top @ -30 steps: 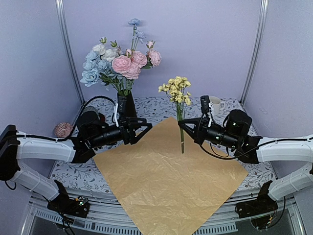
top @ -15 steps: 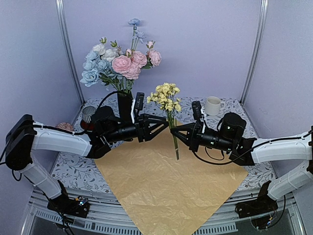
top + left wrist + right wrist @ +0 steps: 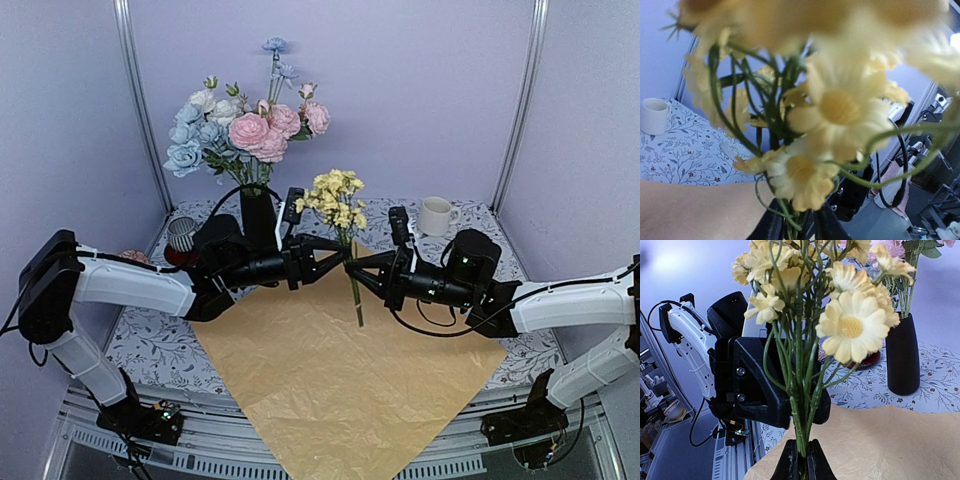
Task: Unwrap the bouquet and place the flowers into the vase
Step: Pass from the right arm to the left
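The bouquet is undone and its tan paper [image 3: 340, 380] lies spread flat on the table. Pink, white and blue flowers [image 3: 250, 130] stand in the black vase [image 3: 258, 215] at the back left. A sprig of yellow flowers [image 3: 335, 198] is held upright over the paper's far corner. My right gripper [image 3: 352, 270] is shut on its green stems [image 3: 801, 420], low down. My left gripper [image 3: 338, 256] comes in from the left and pinches the same stems just above, its black fingers [image 3: 760, 390] on either side. Blurred yellow blooms [image 3: 835, 107] fill the left wrist view.
A white mug [image 3: 434, 215] stands at the back right on the flower-print cloth. A small striped object on a red base [image 3: 181, 235] sits left of the vase. Purple walls and metal posts close in the back and sides.
My right gripper carried the yellow sprig left toward the middle. My left arm reached right to meet it, and its jaws closed around the stems.
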Robot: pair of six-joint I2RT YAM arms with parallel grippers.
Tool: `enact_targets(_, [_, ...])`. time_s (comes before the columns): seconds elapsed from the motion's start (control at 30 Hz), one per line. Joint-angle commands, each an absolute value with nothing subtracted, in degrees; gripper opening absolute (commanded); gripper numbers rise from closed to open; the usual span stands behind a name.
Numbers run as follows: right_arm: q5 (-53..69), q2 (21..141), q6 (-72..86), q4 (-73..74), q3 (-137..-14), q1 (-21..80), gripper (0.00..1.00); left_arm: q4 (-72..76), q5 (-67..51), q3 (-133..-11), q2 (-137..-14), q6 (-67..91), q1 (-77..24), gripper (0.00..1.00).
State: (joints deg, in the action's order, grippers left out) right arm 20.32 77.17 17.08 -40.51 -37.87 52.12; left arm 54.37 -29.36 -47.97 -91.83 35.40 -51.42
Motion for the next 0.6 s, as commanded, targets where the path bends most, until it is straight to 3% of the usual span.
enact_targets(0.0, [21.4, 78.0, 17.0, -42.8, -39.3, 52.5, 0.08, 55.5, -30.7, -49.0, -92.6, 35.3, -52.5, 0.13])
enact_targets(0.07, [21.3, 78.1, 17.0, -42.8, -39.3, 52.5, 0.16, 55.3, -30.8, -49.0, -92.5, 35.0, -52.4, 0.01])
enact_targets(0.1, [21.1, 78.2, 16.8, -42.8, -39.2, 52.5, 0.20, 55.0, -30.8, -49.0, -92.3, 34.7, -52.4, 0.00])
enact_targets(0.57, [1.4, 69.8, 13.4, -41.1, -31.5, 52.1, 0.57, 46.0, -24.0, -42.3, -82.4, 27.3, -46.5, 0.00])
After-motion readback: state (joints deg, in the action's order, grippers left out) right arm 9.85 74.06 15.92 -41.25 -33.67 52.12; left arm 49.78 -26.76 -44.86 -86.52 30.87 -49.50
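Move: Right between the left hand's half-open fingers stand the stems of the yellow flowers. The black vase is roughly 21 cm ahead and 21 cm to the left of this hand, its middle some 14 cm lower, and the white mug about 34 cm ahead, 30 cm to the right and 23 cm lower. The right hand still holds the same stems in its shut fingers, and from there the left gripper's fingertips are about 4 cm straight above. Closing around the stems just above the right hand, the left fingers take hold while both hands stay put. The right fingers then open to about half and let go, and that hand backs off about 3 cm to the right and forward, turning some 10 degrees clockwise. Last, the left hand carries the flowers about 2.5 cm left and slightly forward, towards the vase. ##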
